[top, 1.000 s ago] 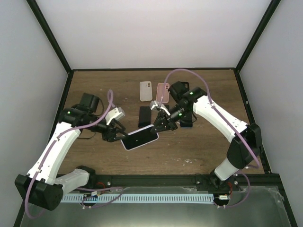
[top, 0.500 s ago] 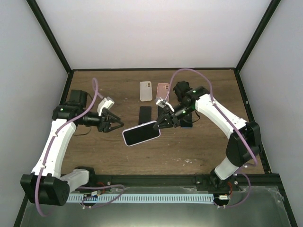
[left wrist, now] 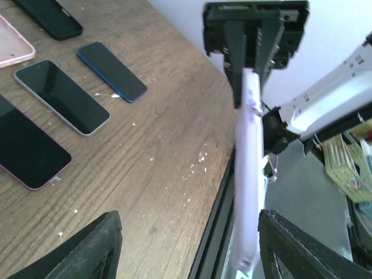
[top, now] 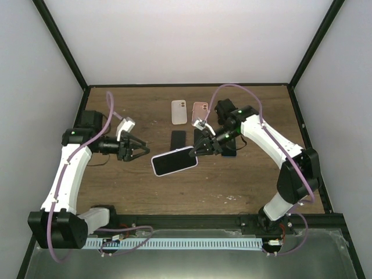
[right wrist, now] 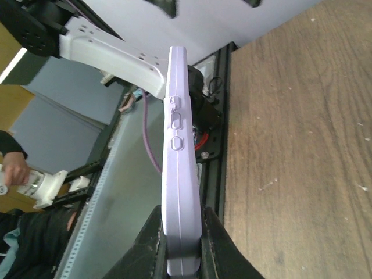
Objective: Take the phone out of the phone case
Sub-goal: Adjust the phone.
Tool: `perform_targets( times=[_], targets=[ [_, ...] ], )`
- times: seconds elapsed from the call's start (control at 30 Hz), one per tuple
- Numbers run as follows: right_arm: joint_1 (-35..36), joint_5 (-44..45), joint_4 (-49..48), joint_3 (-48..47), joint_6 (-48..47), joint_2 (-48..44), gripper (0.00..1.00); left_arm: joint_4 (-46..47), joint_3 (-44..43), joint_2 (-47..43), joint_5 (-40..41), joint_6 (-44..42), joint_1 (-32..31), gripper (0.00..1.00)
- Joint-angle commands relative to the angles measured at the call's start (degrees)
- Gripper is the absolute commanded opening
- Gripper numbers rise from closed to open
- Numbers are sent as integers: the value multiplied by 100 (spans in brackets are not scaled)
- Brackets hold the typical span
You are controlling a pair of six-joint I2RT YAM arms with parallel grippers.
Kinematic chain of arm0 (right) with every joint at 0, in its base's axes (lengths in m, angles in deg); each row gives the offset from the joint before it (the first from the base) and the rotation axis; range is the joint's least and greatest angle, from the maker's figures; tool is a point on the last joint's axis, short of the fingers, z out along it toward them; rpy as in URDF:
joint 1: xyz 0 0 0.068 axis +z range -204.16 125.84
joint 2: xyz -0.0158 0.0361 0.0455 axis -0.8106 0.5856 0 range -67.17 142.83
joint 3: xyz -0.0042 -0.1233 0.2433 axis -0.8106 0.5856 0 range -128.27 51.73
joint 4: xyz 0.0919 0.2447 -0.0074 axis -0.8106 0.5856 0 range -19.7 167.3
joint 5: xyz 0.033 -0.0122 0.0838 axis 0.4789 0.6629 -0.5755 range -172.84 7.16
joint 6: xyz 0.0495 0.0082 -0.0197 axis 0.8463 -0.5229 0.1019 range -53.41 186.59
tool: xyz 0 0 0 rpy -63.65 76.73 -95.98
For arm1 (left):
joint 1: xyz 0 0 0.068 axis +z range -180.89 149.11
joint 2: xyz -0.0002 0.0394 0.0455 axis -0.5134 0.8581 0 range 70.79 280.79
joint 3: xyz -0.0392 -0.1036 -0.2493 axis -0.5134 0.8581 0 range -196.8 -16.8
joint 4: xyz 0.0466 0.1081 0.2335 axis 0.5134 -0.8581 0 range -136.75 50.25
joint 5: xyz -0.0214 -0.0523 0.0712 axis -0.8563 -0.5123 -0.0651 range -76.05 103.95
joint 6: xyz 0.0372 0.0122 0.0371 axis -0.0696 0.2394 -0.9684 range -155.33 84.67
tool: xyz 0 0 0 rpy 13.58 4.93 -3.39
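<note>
The phone (top: 173, 162), dark screen up, sits inside a lavender phone case (right wrist: 180, 174) and hangs above the table. My right gripper (top: 196, 152) is shut on its right end; in the right wrist view both fingers (right wrist: 152, 247) press the case's flat sides, with the side buttons showing. My left gripper (top: 135, 150) stands open a short way left of the phone and touches nothing. From the left wrist the case (left wrist: 249, 174) shows edge-on ahead, with the left gripper (left wrist: 189, 250) spread wide.
A white case (top: 179, 111) and a pink case (top: 200, 110) lie at the back of the wooden table (top: 244, 180). Several bare phones lie near the middle, among them a black one (top: 177, 139) and a blue-edged one (left wrist: 111, 71). Black frame rails border the table.
My left gripper has opened wider and pulled back to the left. The right gripper has moved the cased phone slightly away.
</note>
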Motion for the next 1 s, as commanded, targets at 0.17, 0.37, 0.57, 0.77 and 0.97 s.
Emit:
perform_targets(
  times=[0.17,0.37,0.57,0.77,0.97],
  targets=[
    [-6,657,-326,-221,115,-162,1,-773,-72,-145,614,-1040,-1170,65],
    [162,1053,-203,-433,-91,-136,1,-713,-95,-20,1122,-1036,-1596,67],
    [417,1332,-84,-521,-224,-137,1,-627,-107,65,1700,-997,-2082,67],
    [653,1484,27,-518,-385,-202,1,-401,-205,66,2081,-1002,-2115,66],
    [677,1592,90,-522,-383,-190,1,-411,-291,86,2246,-1079,-2115,66]
  ],
)
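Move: The purple-cased phone, held out by my right hand, has its middle about 10 cm to the right of my left hand, 4 cm back and some 3 cm lower; its free end is nearer still. From my right hand, that middle is about 6 cm left, 3 cm back and 2 cm below. On the table, roughly 25 cm beneath my left hand, the red-rimmed phone lies 14 cm ahead and 11 cm right, the grey-rimmed phone 15 cm ahead and 20 cm right. I bring my open left hand back about 5 cm, down some 5 cm and a little right to the free end of the cased phone, turning it clockwise and tipping its fingers down, about 30 degrees in all. My right hand keeps its pinch on the other end, sinks about 4 cm and tips its fingers down some 20 degrees. ##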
